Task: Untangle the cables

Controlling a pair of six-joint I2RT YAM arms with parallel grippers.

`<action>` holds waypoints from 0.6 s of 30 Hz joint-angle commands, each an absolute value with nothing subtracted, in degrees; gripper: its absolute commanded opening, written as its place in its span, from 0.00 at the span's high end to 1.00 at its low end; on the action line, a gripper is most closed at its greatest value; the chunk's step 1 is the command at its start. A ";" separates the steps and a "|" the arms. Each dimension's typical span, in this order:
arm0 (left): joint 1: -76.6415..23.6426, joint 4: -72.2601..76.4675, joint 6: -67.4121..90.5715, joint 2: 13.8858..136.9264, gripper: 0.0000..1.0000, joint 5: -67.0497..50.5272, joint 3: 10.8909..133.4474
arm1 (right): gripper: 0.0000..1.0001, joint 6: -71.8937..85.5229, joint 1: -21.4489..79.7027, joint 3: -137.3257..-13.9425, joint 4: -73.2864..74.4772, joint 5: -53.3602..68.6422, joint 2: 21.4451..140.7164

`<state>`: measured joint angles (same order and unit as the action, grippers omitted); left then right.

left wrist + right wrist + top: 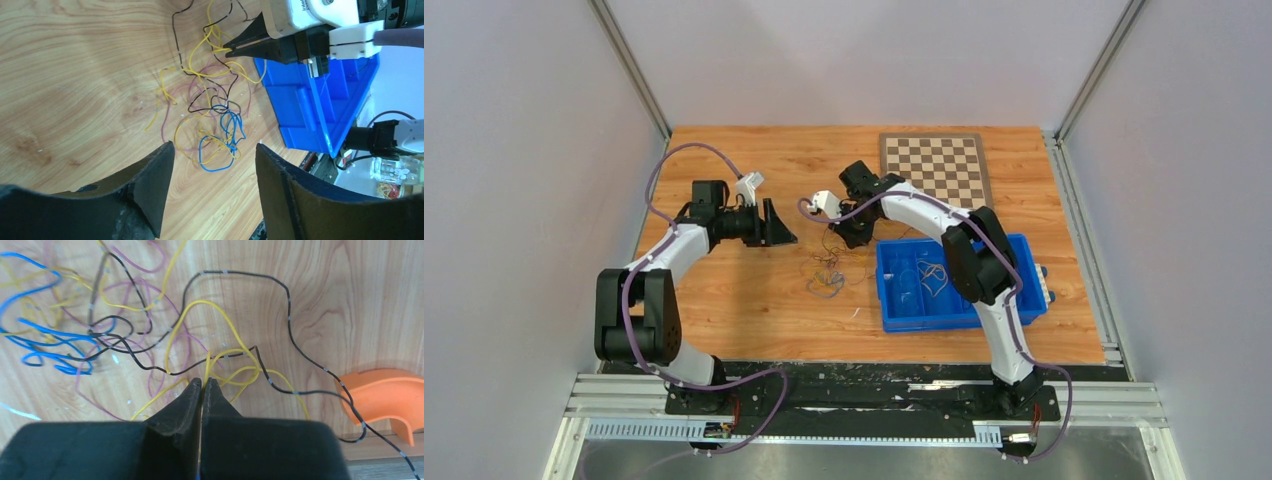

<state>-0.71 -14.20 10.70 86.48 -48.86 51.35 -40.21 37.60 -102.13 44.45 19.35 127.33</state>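
Observation:
The cables lie in a loose tangle (827, 272) on the wooden table between the arms. The left wrist view shows yellow, black, purple and blue strands (210, 115) crossing one another. My right gripper (202, 382) is shut on a yellow cable (225, 330) at the tangle's edge, next to the blue bin; it also shows in the top view (849, 238) and the left wrist view (227, 47). A black cable (287, 315) loops over the yellow one, and a blue cable (45, 347) lies to the left. My left gripper (215, 147) is open and empty, above the table to the left of the tangle (782, 228).
A blue bin (954, 318) holding a few loose wires stands right of the tangle, under the right arm. A checkerboard (934, 165) lies at the back right. An orange curved piece (385, 395) sits close to the right gripper.

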 commanded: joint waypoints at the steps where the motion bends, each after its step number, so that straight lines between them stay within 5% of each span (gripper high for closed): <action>1: -0.35 -9.69 12.27 84.91 0.28 -53.94 50.05 | 1.00 -38.32 38.58 -104.33 42.93 27.14 118.07; 8: 1.62 4.84 16.73 73.11 0.01 -54.22 42.76 | 1.00 -30.83 39.02 -106.47 41.83 38.77 106.10; 18: 2.55 6.27 3.22 48.33 0.00 -60.30 43.00 | 1.00 -25.63 40.22 -111.90 39.31 45.93 99.28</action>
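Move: The shut right fingertips have the yellow cable between them, close to the table. From there the black cable's knot lies about 4 cm left and 3 cm back, the blue cable some 9 cm back and 5 cm left, the orange piece about 9 cm ahead and 2 cm right, the blue box's middle roughly 20 cm right and 8 cm back. For the left hand, the pinched yellow cable is about 14 cm right, 3 cm ahead and 9 cm below. Keep the right gripper shut on the yellow cable and haul it up fast, nearly 30 cm, drifting back and a little left while swinging the fingers out to the left. Raise the empty left gripper about 15 cm and slightly back, closing some of the gap to the held cable; open it fully and tip its fingers up some 40 degrees to near level. ##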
